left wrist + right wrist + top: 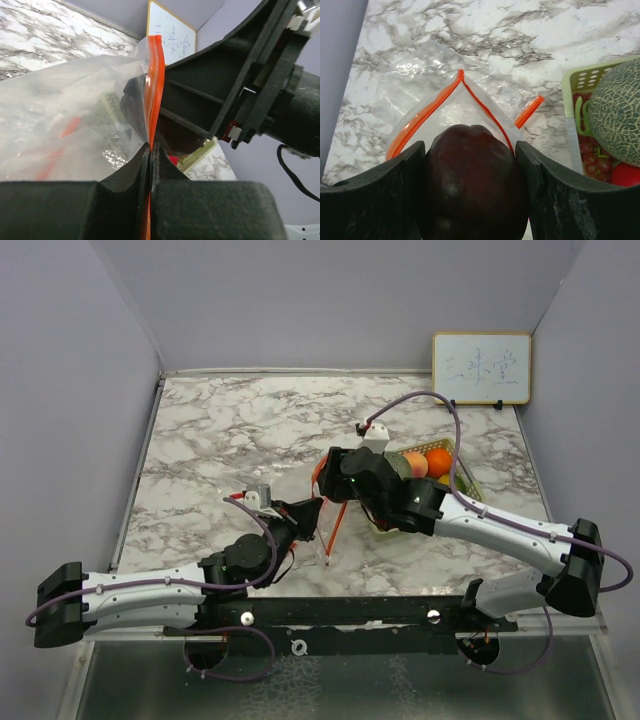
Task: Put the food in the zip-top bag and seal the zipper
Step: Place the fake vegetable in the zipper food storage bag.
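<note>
A clear zip-top bag (pixel 420 85) with an orange zipper (pixel 425 117) lies on the marble table, its mouth held open. My left gripper (pixel 150 150) is shut on the zipper's edge (pixel 155 85) and lifts it upright. My right gripper (pixel 470 150) is shut on a dark purple fruit (pixel 472 180), just above the bag's open mouth. In the top view both grippers meet over the bag (pixel 333 528) at mid-table. The netted melon (pixel 620 115), small red grapes (pixel 592 157) and a red apple (pixel 625 175) sit in the basket. An orange (pixel 438 462) and a peach-coloured fruit (pixel 415 464) show there too.
The pale green mesh basket (pixel 470 485) stands right of the bag, partly under my right arm. A small whiteboard (pixel 481 367) leans against the back wall at the right. Grey walls close in the table on three sides.
</note>
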Controlling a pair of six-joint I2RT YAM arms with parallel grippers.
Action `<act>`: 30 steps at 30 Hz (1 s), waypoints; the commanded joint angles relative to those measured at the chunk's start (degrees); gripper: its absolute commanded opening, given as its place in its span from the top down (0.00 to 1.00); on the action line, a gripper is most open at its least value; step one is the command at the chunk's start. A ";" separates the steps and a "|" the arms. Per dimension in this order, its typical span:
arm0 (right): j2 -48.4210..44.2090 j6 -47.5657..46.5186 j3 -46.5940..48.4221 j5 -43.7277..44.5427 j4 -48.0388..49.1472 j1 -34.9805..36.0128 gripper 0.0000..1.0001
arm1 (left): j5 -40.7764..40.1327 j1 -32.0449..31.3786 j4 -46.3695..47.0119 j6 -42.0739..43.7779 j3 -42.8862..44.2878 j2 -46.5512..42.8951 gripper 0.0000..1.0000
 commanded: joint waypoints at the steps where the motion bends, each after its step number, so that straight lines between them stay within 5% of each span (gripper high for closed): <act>1: 0.42 0.21 3.54 1.56 -0.95 2.70 0.36 | 0.51 0.25 3.77 -3.26 -0.22 1.27 1.00; 3: 0.59 -0.08 3.63 0.83 -0.85 2.83 0.20 | 0.19 0.25 3.81 -3.88 -0.54 1.16 1.00; 9: 1.15 0.79 3.57 5.74 -4.01 2.81 0.00 | -0.88 0.25 0.33 -4.70 -0.56 -1.78 1.00; 21: -10.56 -1.98 -1.49 10.33 -4.09 2.81 0.00 | -6.00 0.25 -7.39 -5.22 -1.63 -5.93 1.00; 25: -13.27 4.15 -1.47 16.59 -16.89 1.58 0.03 | -6.95 0.31 -6.83 -5.85 -3.34 -6.09 1.00; 30: -14.46 9.29 -5.67 12.62 -25.61 -6.14 0.03 | -6.05 0.34 -4.35 -3.53 -3.97 -6.78 1.00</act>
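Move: The dark fake vegetable is already held in the right fingers at the zip-top bag's open mouth. The place for it inside the bag is about 7 cm to that hand's left, 2 cm back and 8 cm down. The melon stands some 16 cm to the right, level fore and aft; the tomato 17 cm right and 8 cm back; both roughly 6-9 cm lower. From the left hand, pinching the mouth's edge, that inside place is about 4 cm ahead, 5 cm left and 8 cm below. The dark vegetable is let go into the bag: the right hand edges a little left and up at the mouth while its fingers open wide, then pulls out rightwards about 10 cm and rises some 4 cm, turning slightly clockwise, towards the basket. The left hand keeps its pinch on the zipper edge, finally shifting about 2.5 cm left and sinking. ##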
